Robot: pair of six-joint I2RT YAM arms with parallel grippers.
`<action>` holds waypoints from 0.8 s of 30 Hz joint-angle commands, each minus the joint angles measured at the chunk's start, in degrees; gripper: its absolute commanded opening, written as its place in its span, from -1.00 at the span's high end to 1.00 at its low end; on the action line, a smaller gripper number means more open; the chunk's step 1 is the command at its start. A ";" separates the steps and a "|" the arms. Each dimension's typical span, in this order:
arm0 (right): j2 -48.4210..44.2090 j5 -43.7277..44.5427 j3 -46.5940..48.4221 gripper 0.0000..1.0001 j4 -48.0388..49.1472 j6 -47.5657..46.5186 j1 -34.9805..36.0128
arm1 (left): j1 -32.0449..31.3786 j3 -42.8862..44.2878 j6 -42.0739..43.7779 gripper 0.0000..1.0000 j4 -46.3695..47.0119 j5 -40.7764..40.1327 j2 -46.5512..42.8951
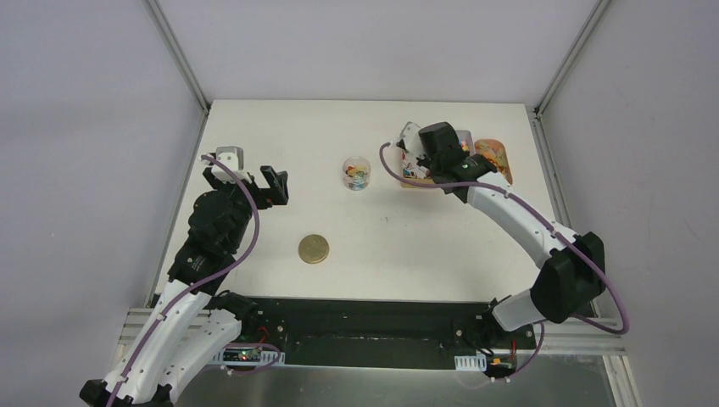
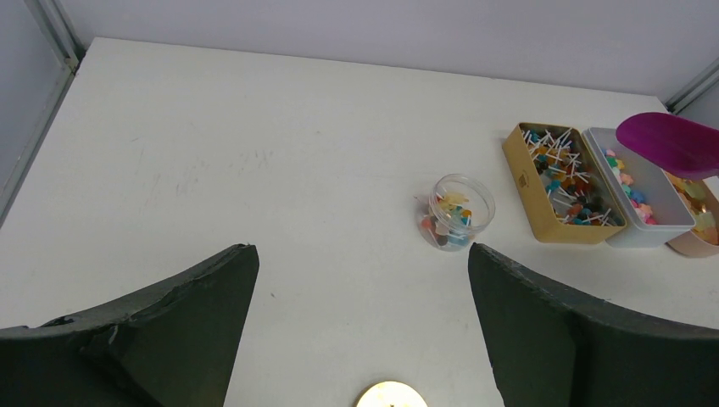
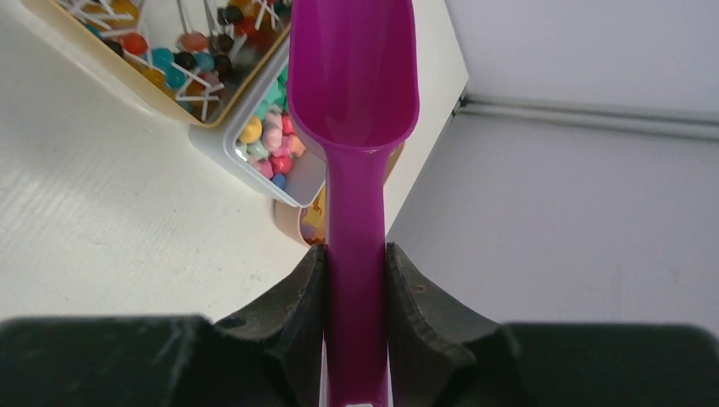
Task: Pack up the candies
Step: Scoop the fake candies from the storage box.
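Observation:
The candies lie in three open boxes at the back right: stick candies in a gold tin (image 2: 566, 182), pastel pieces in a white box (image 2: 632, 188), orange ones in a pinkish tub (image 2: 697, 214). A few more sit in a small clear jar (image 2: 456, 212) mid-table. My right gripper (image 3: 356, 271) is shut on the handle of the magenta scoop (image 3: 354, 85). The scoop's bowl is empty and hangs above the white box (image 3: 271, 144) and the tub. My left gripper (image 2: 360, 250) stands wide open over bare table, well short of the jar.
A round gold lid (image 1: 314, 248) lies flat on the table in front of the jar (image 1: 357, 173), partly in my left gripper's view. The boxes sit close to the table's right edge and back wall. The right arm (image 1: 509, 212) reaches over the right side of the table.

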 commanded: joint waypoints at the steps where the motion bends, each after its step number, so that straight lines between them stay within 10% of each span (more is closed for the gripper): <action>1: -3.00 -3.33 0.32 1.00 -3.80 6.30 -4.89 | 0.35 0.04 1.05 -0.98 0.46 -0.51 -0.16; 24: 1.33 -13.28 6.49 1.00 -17.81 21.14 -28.78 | 0.35 0.04 1.11 -0.98 0.46 -0.43 -0.15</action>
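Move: My right hand holds the empty scoop. The orange tub of jelly candies lies about 19 cm to its right, some 5 cm ahead and 19 cm below. At much the same level, the star candy box is roughly 9 cm right and 8 cm ahead, the lollipop box 8 cm ahead and 2 cm left, and the storage jar about 20 cm left and 3 cm ahead. From my idle left hand, the orange tub is some 53 cm right, 18 cm ahead and 27 cm down. I swing the scoop in my right hand about 15 cm to the right, away from the jar and past the star candy box towards the orange tub, sinking some 4 cm and easing slightly back. As I go, my wrist turns clockwise about 30 degrees, its left side rising and the scoop tipping further down. My fingers keep their grip on the handle. ##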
